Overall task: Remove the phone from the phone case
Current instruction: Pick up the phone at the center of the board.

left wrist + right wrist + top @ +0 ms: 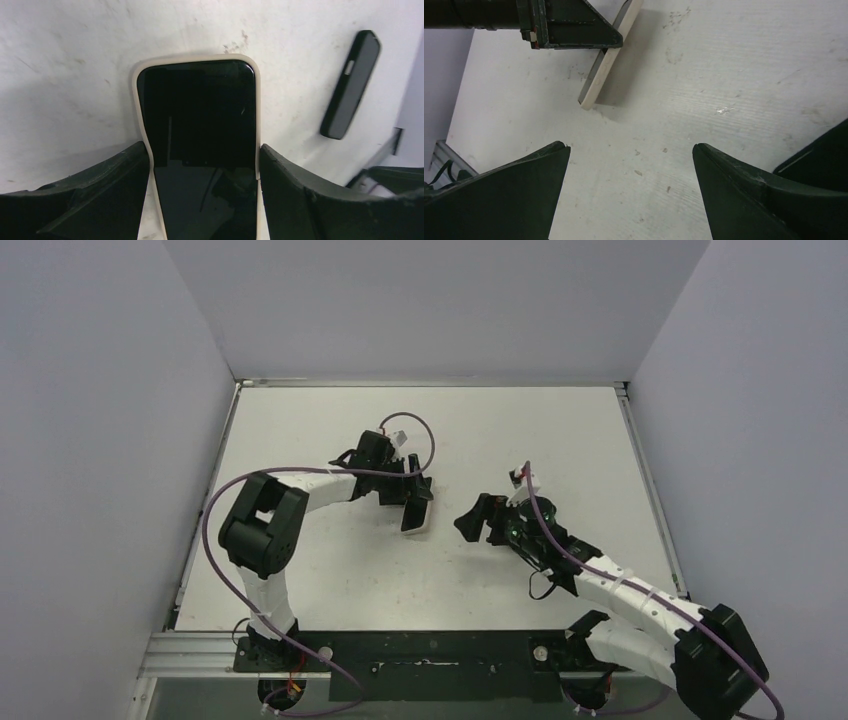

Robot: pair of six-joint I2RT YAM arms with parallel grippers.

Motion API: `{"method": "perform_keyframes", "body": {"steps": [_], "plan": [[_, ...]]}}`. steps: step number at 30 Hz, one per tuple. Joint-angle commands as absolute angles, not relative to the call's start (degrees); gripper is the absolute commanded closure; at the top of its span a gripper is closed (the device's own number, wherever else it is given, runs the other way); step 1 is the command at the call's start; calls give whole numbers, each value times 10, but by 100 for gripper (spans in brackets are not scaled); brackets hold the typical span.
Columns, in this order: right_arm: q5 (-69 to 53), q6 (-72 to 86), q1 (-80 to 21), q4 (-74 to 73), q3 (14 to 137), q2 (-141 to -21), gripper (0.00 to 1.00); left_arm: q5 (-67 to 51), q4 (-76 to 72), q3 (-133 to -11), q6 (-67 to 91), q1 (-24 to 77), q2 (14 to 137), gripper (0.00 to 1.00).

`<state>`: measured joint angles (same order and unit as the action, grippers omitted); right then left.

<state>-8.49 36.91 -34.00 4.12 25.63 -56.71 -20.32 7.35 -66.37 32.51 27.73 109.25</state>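
The phone (200, 115), its screen black, sits in a cream phone case (136, 85). My left gripper (202, 150) is shut on the case, one finger pressed against each long side. In the top view the left gripper (408, 492) holds the case (418, 519) near the table's middle, tilted up. The right wrist view shows the case (606, 70) edge-on with its lower corner at the table. My right gripper (472, 513) stands open just right of the case, with only bare table between its fingers (630, 147).
A black oblong bar (350, 85) shows right of the phone in the left wrist view, apparently a separate thing lying on the table. The white table (330, 580) is walled on the left, back and right. A purple cable (425, 435) loops above the left wrist.
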Motion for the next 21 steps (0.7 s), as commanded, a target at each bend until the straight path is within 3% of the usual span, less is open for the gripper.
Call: {"method": "perform_keyframes", "body": {"steps": [1,9,21], "plan": [[-60,443,-389,170,257,-617,0,-263,-58,-586,450,284,1050,100],[-24,459,-444,193,314,-727,7,-258,-194,-495,566,293,1027,100],[-18,477,-447,168,396,-855,35,-221,-272,-455,645,328,1024,100]]}}
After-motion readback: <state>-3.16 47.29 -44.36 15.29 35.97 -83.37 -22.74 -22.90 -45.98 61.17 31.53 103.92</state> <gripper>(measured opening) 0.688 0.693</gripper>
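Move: The phone in its pale case is already in the left fingers, its middle about 1 cm back from the left hand point. From the right hand that same middle lies about 13 cm left, 7 cm ahead and 5 cm lower. The black phone lies flat on the board, roughly 13 cm to the right hand's right, level with it fore and aft and some 9 cm below. The cased phone, still pinched across its width by the left fingers, is drawn a few centimetres back and to the right, its left side dipping as it turns counter-clockwise. The right hand meets it, sweeping about 8 cm left while sinking some 4 cm, first slightly back, then forward; its wide-open fingers begin closing around the case's near end, with no touch visible yet. ##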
